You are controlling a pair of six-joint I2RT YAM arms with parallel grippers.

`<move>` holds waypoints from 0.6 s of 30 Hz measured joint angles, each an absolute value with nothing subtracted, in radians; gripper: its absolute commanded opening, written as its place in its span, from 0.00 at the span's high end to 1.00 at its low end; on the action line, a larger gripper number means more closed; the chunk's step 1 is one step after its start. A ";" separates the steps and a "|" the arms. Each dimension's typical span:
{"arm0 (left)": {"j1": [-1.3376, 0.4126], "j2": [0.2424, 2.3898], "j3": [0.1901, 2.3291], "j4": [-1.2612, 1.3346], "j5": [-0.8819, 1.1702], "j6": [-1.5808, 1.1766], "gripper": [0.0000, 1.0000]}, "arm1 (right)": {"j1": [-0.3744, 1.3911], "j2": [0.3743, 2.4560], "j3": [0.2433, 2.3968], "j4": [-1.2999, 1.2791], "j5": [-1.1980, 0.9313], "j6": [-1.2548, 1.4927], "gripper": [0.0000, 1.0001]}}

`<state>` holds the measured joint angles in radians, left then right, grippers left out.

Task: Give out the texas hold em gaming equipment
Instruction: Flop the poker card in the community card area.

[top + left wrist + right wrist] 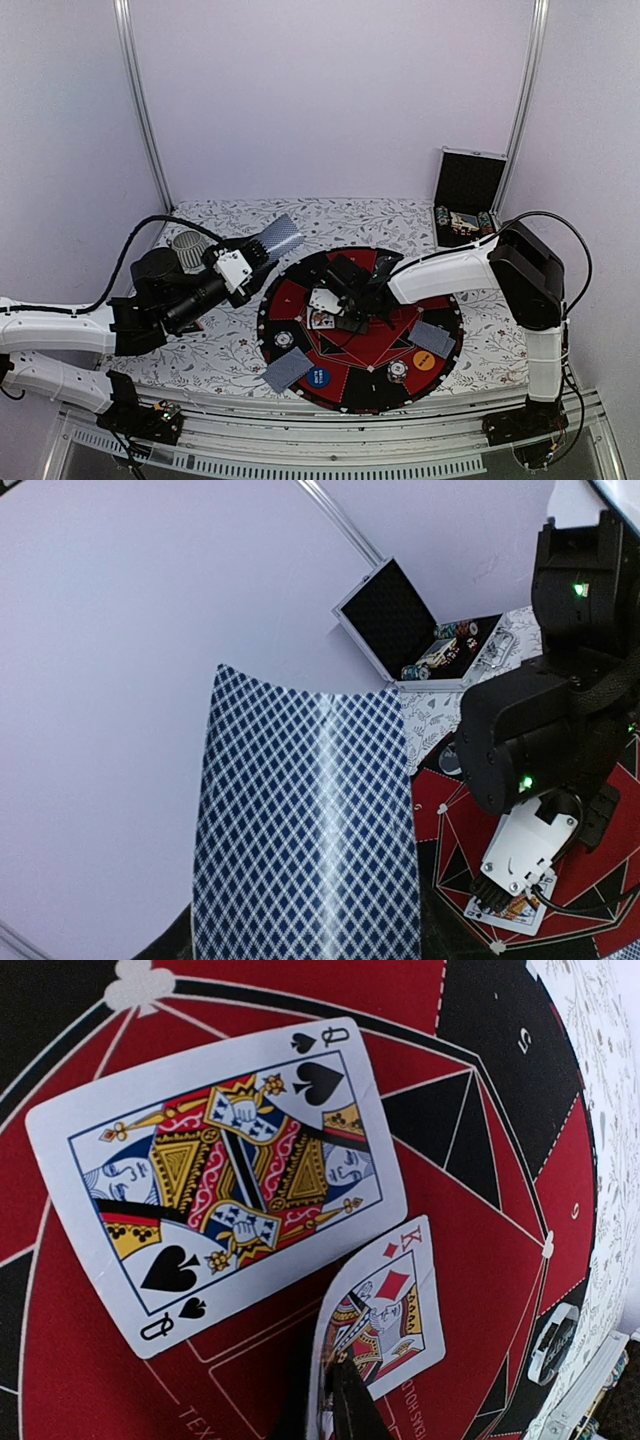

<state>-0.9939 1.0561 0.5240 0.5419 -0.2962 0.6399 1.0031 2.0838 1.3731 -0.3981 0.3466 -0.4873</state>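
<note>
My left gripper point(256, 254) is raised over the table's left side, holding a blue-checked playing card point(305, 820) that hides its fingers in the left wrist view. Low over the middle of the round poker mat point(290, 300), my right gripper point(335, 1405) pinches the lower end of a face-up king of diamonds point(392, 1305). A queen of spades point(220, 1175) lies face up right beside it. Two face-down cards point(288, 369) point(432, 338) rest on the mat's near part. A blue marker disc point(318, 378), an orange disc point(424, 361) and two chips point(284, 339) point(397, 369) also lie there.
A ribbed grey cup point(187, 247) stands behind my left arm. An open black case point(466, 198) with more chips sits at the back right corner. Metal frame posts rise at both back corners, and the flower-patterned cloth point(230, 345) covers the table.
</note>
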 measured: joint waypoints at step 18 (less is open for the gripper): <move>-0.994 1.056 0.524 0.542 -0.293 0.639 0.49 | 1.032 2.054 1.354 -0.403 0.339 -0.493 0.57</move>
<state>-0.9939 1.0561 0.5240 0.5419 -0.2928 0.6388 1.0317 2.0537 1.3544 -0.4026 0.3389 -0.4927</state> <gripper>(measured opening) 0.512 0.396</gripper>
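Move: The king of diamonds is already down at its spot, still pinched and curled up by the right fingertips; its middle is about level with them, some 1 cm to the left and 1 cm below. The queen of spades lies about 7 cm to the left of the right fingertips and 1 cm nearer the base; the dealer button stands roughly 14 cm ahead and 7 cm right. From the left hand the king is about 6 cm ahead, 18 cm right and 26 cm below. Let go of the king with the right gripper: open the shut fingers to a bit over a third, easing them up about half a centimetre so the card springs free of the pads. Then, still opening, draw the hand back about 1.5 cm towards the base and slightly left, keeping the fingertips low over the card and pointing down. ##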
